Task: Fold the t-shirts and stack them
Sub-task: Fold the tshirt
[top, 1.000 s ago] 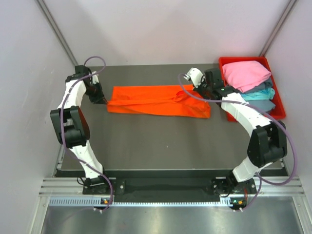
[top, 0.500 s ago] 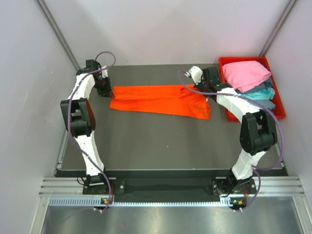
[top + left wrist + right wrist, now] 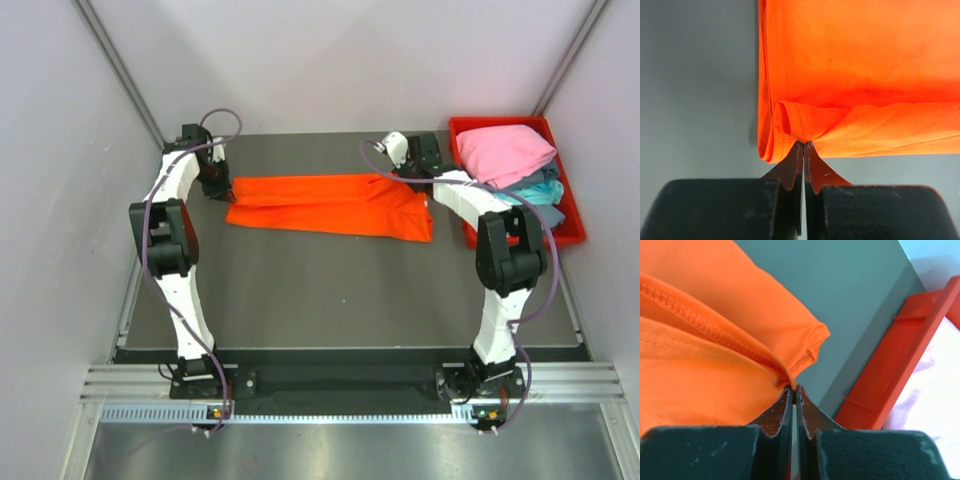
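Note:
A bright orange t-shirt [image 3: 330, 205] lies folded into a long strip across the far part of the table. My left gripper [image 3: 221, 190] is shut on the strip's left end, pinching a gathered fold of the orange cloth [image 3: 805, 131] between its fingertips [image 3: 797, 150]. My right gripper [image 3: 413, 180] is shut on the far right corner of the strip, by the stitched hem [image 3: 715, 335]. Pink [image 3: 505, 152], light teal [image 3: 537, 192] and grey-blue [image 3: 548, 214] t-shirts lie piled in the bin.
A red plastic bin [image 3: 575, 228] stands at the table's far right, close beside my right gripper; its wall [image 3: 905, 365] shows in the right wrist view. Grey walls close in the left, back and right of the table [image 3: 330, 300].
Both arms have reached farther toward the back of the table, still holding the orange strip's ends. The strip has shifted slightly away and its left end sits a bit more to the right.

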Controlling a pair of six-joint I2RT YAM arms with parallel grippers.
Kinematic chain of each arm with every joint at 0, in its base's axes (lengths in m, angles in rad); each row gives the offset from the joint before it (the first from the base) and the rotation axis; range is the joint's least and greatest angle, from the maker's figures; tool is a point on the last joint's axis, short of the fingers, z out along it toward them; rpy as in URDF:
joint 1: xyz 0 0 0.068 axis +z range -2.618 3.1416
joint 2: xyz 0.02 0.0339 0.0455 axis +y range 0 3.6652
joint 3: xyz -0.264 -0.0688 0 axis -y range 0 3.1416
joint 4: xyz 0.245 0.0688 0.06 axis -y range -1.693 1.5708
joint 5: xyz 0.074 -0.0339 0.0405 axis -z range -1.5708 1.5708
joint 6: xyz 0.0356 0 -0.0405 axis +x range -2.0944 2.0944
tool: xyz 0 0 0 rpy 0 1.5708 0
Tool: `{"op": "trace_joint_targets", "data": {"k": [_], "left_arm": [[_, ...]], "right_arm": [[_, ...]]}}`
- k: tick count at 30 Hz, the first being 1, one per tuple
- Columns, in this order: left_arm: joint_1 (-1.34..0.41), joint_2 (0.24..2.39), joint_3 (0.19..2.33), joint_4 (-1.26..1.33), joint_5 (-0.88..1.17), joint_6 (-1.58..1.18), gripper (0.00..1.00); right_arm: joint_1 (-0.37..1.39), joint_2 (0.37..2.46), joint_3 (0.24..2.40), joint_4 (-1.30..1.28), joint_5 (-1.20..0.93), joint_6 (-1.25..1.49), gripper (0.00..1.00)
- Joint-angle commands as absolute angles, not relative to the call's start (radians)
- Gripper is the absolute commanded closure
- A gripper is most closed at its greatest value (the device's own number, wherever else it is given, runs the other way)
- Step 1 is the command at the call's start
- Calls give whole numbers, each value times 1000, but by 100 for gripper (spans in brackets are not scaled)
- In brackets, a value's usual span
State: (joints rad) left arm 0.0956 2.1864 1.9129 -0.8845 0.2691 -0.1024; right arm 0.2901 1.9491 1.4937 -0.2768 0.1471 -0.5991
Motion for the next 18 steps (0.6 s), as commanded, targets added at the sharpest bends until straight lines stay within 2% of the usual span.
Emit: {"op": "trace_joint_targets", "data": {"k": [1,5,6,7,8,10,12,18], "left_arm": [[100,2177,1944,-856,236,-97,100],[95,2175,1947,-851,200,-100,100],[92,2174,1948,-851,186,-101,94],[92,2166,1948,-851,173,-100,86],[91,2158,1948,-851,157,-97,58],[89,2120,1942,-850,132,-103,44],[89,2086,1921,-848,118,-101,39],[91,1977,1780,-853,182,-110,34]], "right_arm": [[284,1973,1566,-226,155,-589,100],[285,2006,1577,-206,167,-587,100],[287,2011,1581,-193,184,-584,99],[288,2016,1583,-180,207,-580,94],[291,2013,1585,-164,228,-575,88],[298,1982,1580,-137,270,-569,74],[301,1950,1569,-120,297,-560,62],[299,1806,1503,-155,293,-512,54]]}}
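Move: Both hands hold the free edge of the orange t-shirt's near flap. The left hand's landing spot lies about 1 cm ahead and 2 cm below, the shirt's near-left corner some 4 cm back and 2 cm left of this hand. The right hand's landing spot is roughly 2 cm ahead and 3 cm below, the shirt's far-right corner about 6 cm ahead and 2 cm right, and the red tub's left wall about 13 cm right and level with the hand. The right hand, still pinching the flap's edge, eases about 2 cm forward and 1 cm down over the folded shirt, then opens to nearly half, letting go and lifting some 3 cm while drifting right with its fingertips tilting up and swinging clockwise. The left hand stays low over its corner and opens to well over half, freeing the cloth as it shifts nearly 2 cm left with a slight roll, and then rises about 2 cm while drawing back from the shirt. ##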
